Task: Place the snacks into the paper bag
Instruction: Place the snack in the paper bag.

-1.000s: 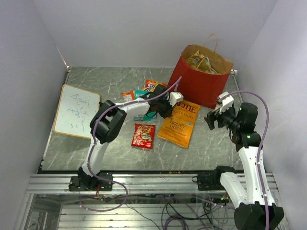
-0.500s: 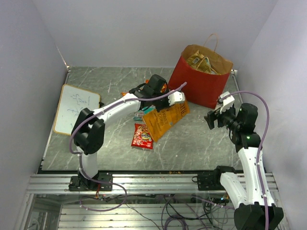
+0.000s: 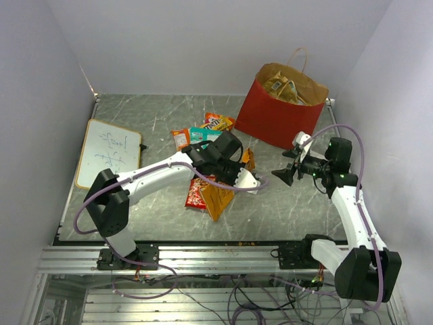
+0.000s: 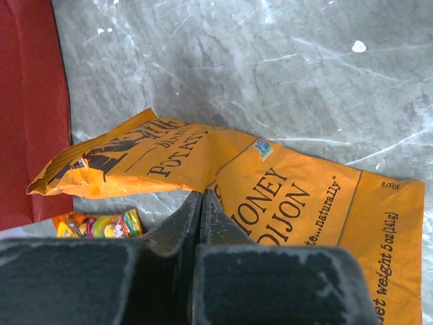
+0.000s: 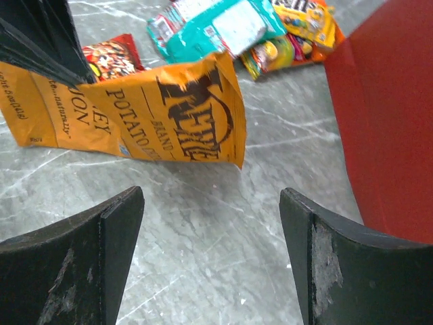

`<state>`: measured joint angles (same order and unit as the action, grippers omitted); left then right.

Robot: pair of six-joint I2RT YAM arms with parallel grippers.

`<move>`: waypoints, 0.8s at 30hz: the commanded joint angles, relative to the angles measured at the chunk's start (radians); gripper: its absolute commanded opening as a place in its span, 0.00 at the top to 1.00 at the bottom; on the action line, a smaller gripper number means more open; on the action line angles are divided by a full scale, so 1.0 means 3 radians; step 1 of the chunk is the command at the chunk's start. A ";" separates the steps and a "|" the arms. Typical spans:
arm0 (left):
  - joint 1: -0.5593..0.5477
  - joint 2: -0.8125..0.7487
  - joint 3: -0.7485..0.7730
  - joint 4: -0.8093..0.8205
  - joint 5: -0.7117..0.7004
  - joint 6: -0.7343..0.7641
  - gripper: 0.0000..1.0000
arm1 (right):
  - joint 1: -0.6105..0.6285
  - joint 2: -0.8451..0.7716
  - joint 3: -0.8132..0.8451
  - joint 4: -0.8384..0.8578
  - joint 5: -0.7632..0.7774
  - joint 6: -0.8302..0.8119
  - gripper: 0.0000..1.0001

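My left gripper [image 4: 200,203] is shut on the edge of the large orange Kettle chip bag [image 4: 284,196], which hangs tilted above the table [image 3: 218,198]. The gripper [image 3: 238,177] is mid-table. My right gripper [image 3: 283,175] stands open just right of that bag, facing it, with nothing between its fingers [image 5: 108,244]. The Kettle bag [image 5: 162,115] is in the upper left of its view. The red paper bag [image 3: 281,118] stands upright at the back right with snacks inside. A teal pack [image 3: 203,135], a small red pack [image 3: 195,193] and orange packs [image 3: 220,122] lie on the table.
A flat white board [image 3: 108,154] lies at the left of the table. The paper bag's red wall [image 5: 392,122] is close beyond my right gripper. Grey walls close in the table on three sides.
The left arm has lifted the Kettle bag off the table and drawn it nearer, toward the middle. The right arm has swung left and lowered, its open gripper now facing the bag.
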<state>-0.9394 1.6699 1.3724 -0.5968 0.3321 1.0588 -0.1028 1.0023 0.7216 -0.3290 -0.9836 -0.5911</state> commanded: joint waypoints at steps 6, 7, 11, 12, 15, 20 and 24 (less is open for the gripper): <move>-0.0223 -0.0118 -0.0045 0.0020 0.0038 0.0116 0.93 | 0.0176 0.0295 0.0171 -0.0226 -0.0624 -0.1186 0.19; -0.0236 -0.0130 -0.0053 0.0025 0.0045 0.0112 0.93 | 0.0221 0.0343 0.0210 -0.0258 -0.0625 -0.1264 0.19; -0.0271 -0.0150 -0.0073 0.0014 0.0069 0.0095 0.93 | 0.0563 0.0506 0.0399 -0.0428 -0.0397 -0.1517 0.19; -0.0275 -0.0151 -0.0078 0.0008 0.0077 0.0092 0.93 | 0.0662 0.0518 0.0407 -0.0386 -0.0338 -0.1485 0.19; -0.0279 -0.0161 -0.0094 -0.0011 0.0106 0.0087 0.93 | 0.0884 0.0531 0.0392 -0.0170 -0.0283 -0.1360 0.19; -0.0280 -0.0209 -0.0149 0.0012 0.0153 0.0077 0.93 | 0.1140 0.0749 0.0542 -0.0305 -0.0151 -0.1487 0.19; -0.0279 -0.0237 -0.0198 0.0031 0.0145 0.0096 0.93 | 0.1261 0.0970 0.0662 -0.0460 -0.0052 -0.1642 0.19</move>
<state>-1.0138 1.6363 1.3277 -0.5949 0.3344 1.0771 0.2455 1.2430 0.8757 -0.4225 -1.0367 -1.0176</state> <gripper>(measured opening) 0.075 0.811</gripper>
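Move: The left hand already pinches the Kettle bag near its middle, some 12 cm above the table. The bag's free end is about 12 cm left, 2 cm ahead and 3 cm below the open right hand; from there the paper bag stands roughly 20 cm straight ahead, level in height, and the teal snack bag 26 cm left, 8 cm ahead, 14 cm below. From the left hand, the paper bag is some 20 cm ahead and 16 cm right. The open right hand swings left about 10 cm to the Kettle bag's free end; the left keeps its pinch. ##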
